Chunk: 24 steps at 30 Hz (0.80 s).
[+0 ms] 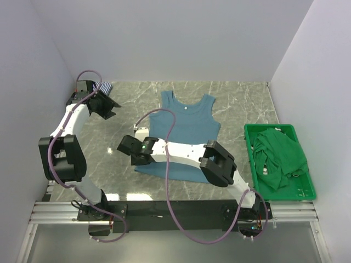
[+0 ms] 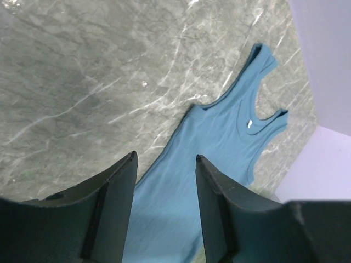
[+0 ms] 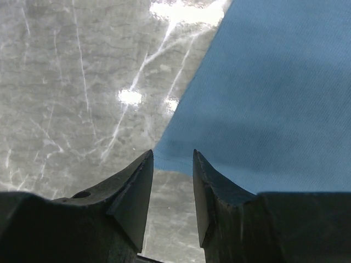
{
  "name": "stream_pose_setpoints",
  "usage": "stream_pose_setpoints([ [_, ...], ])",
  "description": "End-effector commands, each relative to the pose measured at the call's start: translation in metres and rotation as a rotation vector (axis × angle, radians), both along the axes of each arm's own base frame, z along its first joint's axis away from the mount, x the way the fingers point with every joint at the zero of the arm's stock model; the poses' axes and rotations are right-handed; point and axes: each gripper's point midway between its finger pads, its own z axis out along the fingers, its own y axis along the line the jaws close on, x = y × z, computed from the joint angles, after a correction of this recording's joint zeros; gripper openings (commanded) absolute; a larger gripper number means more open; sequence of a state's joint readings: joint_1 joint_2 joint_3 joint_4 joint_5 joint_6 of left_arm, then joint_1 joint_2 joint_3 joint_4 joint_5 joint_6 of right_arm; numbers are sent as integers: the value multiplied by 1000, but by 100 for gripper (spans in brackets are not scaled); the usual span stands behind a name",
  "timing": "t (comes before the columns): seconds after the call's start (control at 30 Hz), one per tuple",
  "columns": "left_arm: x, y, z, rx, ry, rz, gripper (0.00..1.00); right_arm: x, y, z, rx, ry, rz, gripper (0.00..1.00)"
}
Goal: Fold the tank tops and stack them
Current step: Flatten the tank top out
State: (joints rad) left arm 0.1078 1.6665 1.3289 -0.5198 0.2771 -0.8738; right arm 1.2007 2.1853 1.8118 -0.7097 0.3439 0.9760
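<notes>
The plain teal-blue tank top [image 1: 186,123] lies flat in the middle of the table, neck toward the back wall. The striped tank top [image 1: 103,86] lies at the far left back corner, mostly hidden behind my left arm. My left gripper [image 1: 111,109] hovers between the two tops; in the left wrist view it [image 2: 166,159] is open and empty, with the teal top [image 2: 219,142] beyond it. My right gripper [image 1: 125,147] is at the teal top's left side. In the right wrist view it [image 3: 173,154] is open, and the hem corner of the teal top [image 3: 263,93] lies just past its tips.
A green plastic crate [image 1: 303,189] stands at the right edge of the table with crumpled green cloth [image 1: 281,153] in it. White walls close in the left, back and right sides. The tabletop [image 1: 241,98] is grey marble-patterned.
</notes>
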Motion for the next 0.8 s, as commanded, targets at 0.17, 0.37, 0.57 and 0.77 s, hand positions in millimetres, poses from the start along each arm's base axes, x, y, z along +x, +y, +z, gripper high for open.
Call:
stream_pose_setpoints([
  [0.17,7,-8,-5,-44,-31,-24,51,0,16,1,-22,-38,5,42],
  [0.37,9,-9,-12,-53,-19,-32,50,-6,23,-18,-51,-12,29,42],
  [0.57,9,-12,-21,-66,-9,-38,50,-16,6,-40,-119,13,24,42],
  [0.77,2,-34,-32,-96,6,-70,51,-28,-11,-41,-94,21,54,5],
])
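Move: The tank top's lower left hem corner lies almost under the right hand, about 5 cm below, some 2 cm back and 1 cm left of it. From that hand, the hem's right corner is about 34 cm right and 7 cm back, and the left armhole's lower end is 21 cm ahead and 6 cm right, both at table height. From the left hand, the hem corner is roughly 24 cm back, 9 cm right and 14 cm down. Down by about 4 cm, easing back 1.5 cm as well, the right hand drifts slightly left and then returns over the tank top's lower left corner; at the bottom its half-open fingers close and pinch the cloth there. The left hand, holding nothing, sinks some 3.5 cm and edges right towards the top, fingers still half open. ##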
